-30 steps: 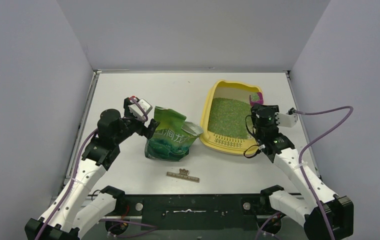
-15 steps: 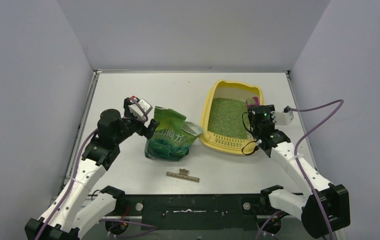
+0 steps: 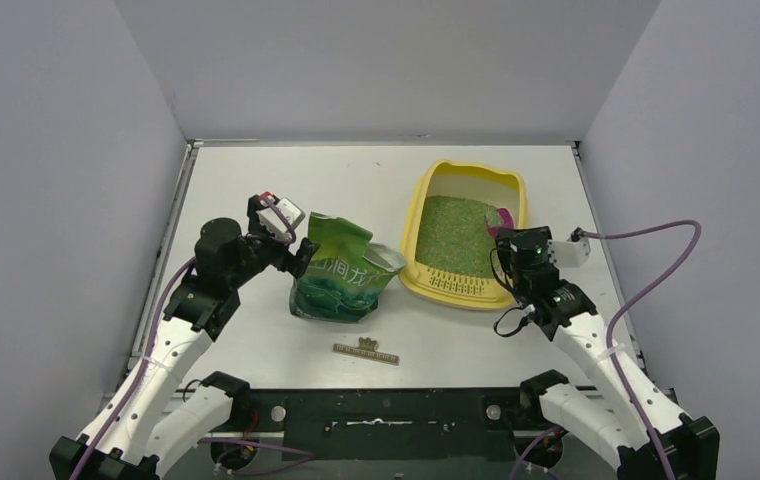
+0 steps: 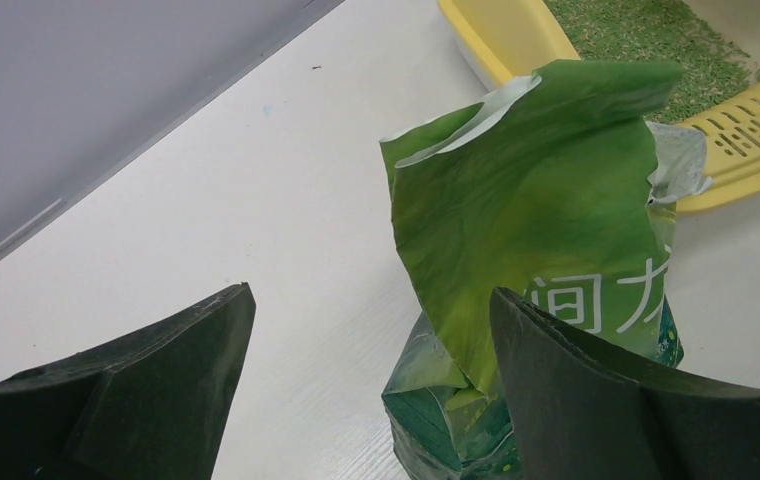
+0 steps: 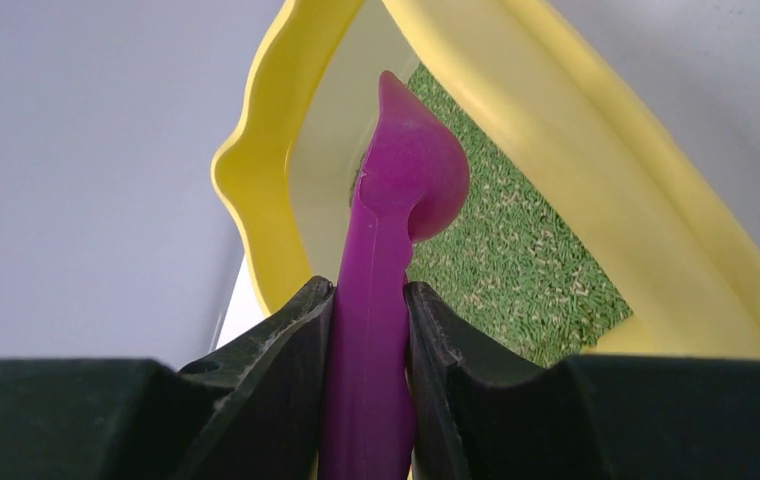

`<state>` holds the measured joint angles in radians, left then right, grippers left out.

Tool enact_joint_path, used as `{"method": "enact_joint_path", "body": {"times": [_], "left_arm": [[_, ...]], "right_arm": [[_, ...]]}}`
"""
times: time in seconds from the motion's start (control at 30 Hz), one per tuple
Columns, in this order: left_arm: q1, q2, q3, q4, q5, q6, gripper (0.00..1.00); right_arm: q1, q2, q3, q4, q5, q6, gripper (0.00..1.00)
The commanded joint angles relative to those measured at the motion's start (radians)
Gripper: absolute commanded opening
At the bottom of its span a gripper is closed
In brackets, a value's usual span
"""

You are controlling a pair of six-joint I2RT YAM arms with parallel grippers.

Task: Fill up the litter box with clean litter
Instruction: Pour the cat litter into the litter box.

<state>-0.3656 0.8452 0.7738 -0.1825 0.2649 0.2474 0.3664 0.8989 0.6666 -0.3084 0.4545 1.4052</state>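
The pale yellow litter box (image 3: 418, 232) lies at the right of the table with a bed of light-green clean litter (image 3: 451, 235) in it. My right gripper (image 3: 508, 232) hangs over the box's right rim, shut on the handle of a magenta scoop (image 3: 505, 216). In the right wrist view the scoop (image 5: 411, 170) points its bowl over the litter (image 5: 516, 270), inside the box's rim (image 5: 256, 180). My left gripper (image 3: 301, 255) stands open just left of the green litter bag (image 3: 341, 270). In the left wrist view its gripper (image 4: 371, 295) has bare table between the fingers, the torn-open bag (image 4: 536, 200) at the right finger.
A small brown strip (image 3: 365, 350) lies on the table in front of the bag. Grey walls close the table on the left, back and right. The box's slotted grate end (image 4: 756, 115) faces the near edge of the table.
My right arm has drawn back toward the near edge, and the scoop has moved from the box's far right corner down along its right side. The left arm and bag have not moved.
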Motion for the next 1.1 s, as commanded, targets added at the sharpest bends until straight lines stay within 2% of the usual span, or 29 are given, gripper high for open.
{"method": "enact_joint_path", "body": {"times": [0.0, 0.1, 0.23, 0.43, 0.73, 0.97, 1.07], "left_arm": [[-0.004, -0.014, -0.001, 0.048, 0.007, 0.007, 0.86], [-0.004, -0.016, -0.002, 0.044, 0.005, 0.008, 0.86], [-0.004, -0.016, -0.001, 0.043, 0.004, 0.009, 0.86], [-0.004, -0.011, -0.002, 0.042, 0.006, 0.012, 0.86], [-0.004, -0.014, -0.001, 0.038, 0.007, 0.015, 0.86], [-0.004, -0.009, -0.001, 0.038, 0.010, 0.016, 0.86], [-0.004, -0.008, -0.001, 0.040, 0.010, 0.015, 0.86]], "right_arm": [[0.020, -0.083, 0.004, -0.055, -0.042, 0.005, 0.00], [0.030, -0.145, -0.014, -0.120, -0.094, -0.010, 0.00], [0.028, -0.213, -0.026, -0.148, -0.197, -0.122, 0.00], [0.020, -0.193, 0.005, -0.164, -0.391, -0.234, 0.00], [-0.086, 0.027, 0.039, 0.033, -0.671, -0.250, 0.00], [-0.158, 0.217, 0.171, 0.127, -0.717, -0.316, 0.00], [-0.185, 0.315, 0.255, 0.115, -0.718, -0.370, 0.00]]}}
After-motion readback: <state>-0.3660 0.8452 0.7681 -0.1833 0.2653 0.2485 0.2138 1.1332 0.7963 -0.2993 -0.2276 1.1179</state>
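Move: The right hand holds the scoop. The middle of the litter box's litter lies about 8 cm ahead of that hand, 6 cm to its left and some 15 cm below. The litter bag stands roughly 32 cm to the right hand's left and 2 cm nearer the base. From the idle, open left hand, the litter's middle is about 11 cm ahead, 34 cm to the right and 21 cm below. The right hand, gripping the scoop, draws back, swings left about 7 cm, dipping and turning counter-clockwise, then pushes forward. ##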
